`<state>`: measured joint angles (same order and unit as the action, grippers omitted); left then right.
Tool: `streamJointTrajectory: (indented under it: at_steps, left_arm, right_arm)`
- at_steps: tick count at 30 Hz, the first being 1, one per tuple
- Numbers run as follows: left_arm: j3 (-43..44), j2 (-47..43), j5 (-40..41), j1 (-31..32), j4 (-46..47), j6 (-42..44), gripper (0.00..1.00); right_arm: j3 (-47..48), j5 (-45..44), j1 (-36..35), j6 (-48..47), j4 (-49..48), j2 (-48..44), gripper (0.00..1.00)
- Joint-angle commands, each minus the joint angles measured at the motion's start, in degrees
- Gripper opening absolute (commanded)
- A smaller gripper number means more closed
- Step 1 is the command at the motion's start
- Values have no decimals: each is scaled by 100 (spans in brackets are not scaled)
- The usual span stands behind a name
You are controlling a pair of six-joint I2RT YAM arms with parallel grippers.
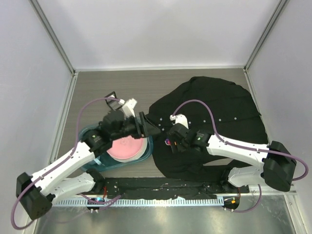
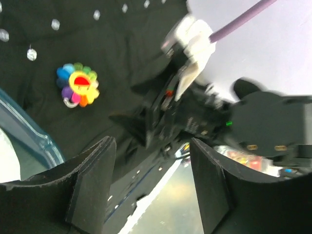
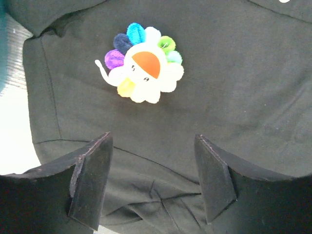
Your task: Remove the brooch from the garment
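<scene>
The garment, a black shirt with small white buttons, lies spread on the right half of the table. The brooch, a small flower with multicoloured petals, sits on the cloth near the shirt's left edge. My right gripper hangs open just short of it, jaws wide, only black cloth between them. My left gripper is open and empty at the shirt's left border. The left wrist view shows the brooch up to the left and the right arm's gripper ahead.
A teal tray holding a pink disc sits left of the shirt, under my left arm. A black rail runs along the near edge of the table. White walls enclose the table on three sides.
</scene>
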<state>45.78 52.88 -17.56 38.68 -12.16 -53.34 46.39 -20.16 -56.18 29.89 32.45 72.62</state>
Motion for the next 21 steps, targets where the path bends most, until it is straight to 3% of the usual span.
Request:
streamJointTrajectory:
  at_steps: [1,4,6,13,21]
  left_arm:
    - [-473,309,1272,851,739,132,63]
    - [-684,582,1457,1177,935,78,55]
    - [-789,653,1703,1361,926,87,52]
    - [-1167,609,2055,1397,943,70,48]
    - [-658,1645,1835,1458,1128,0,38]
  right_arm:
    - [-121,-734,-147,123,-352,-81,67]
    - [-314,-613,-165,-123,-720,-143,52]
    - [-437,-481,-174,-264,-1046,-178,49]
    - [-780,-462,-182,-326,-1864,-108,48]
    - [-816,-444,-182,-273,-2101,-29,47]
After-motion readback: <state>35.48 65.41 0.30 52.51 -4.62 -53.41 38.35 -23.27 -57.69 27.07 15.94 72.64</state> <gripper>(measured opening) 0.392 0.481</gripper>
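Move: The brooch on the black garment lies about 6 cm ahead of the right hand, 4 cm to its left and some 7 cm below it. From the left hand, still high up, the brooch is roughly 5 cm ahead, 8 cm to the right and 24 cm down. The nearest button is about 6 cm beyond the brooch and 3 cm to its left. The middle of the teal tray is some 16 cm left of the left hand and 1 cm ahead, also far below. The left hand drops about 13 cm down the near side of the brooch, quickly at first and then easing, drawing back and right 2 to 3 cm early on, while its fingers tip some 15 degrees farther down and narrow from about two-thirds to two-fifths open. The right hand, already low, sinks a couple of centimetres, then edges forward and left towards the brooch as its fingertips swing slightly outward and its fingers narrow from three-quarters to about half open, neither hand touching the brooch yet. ##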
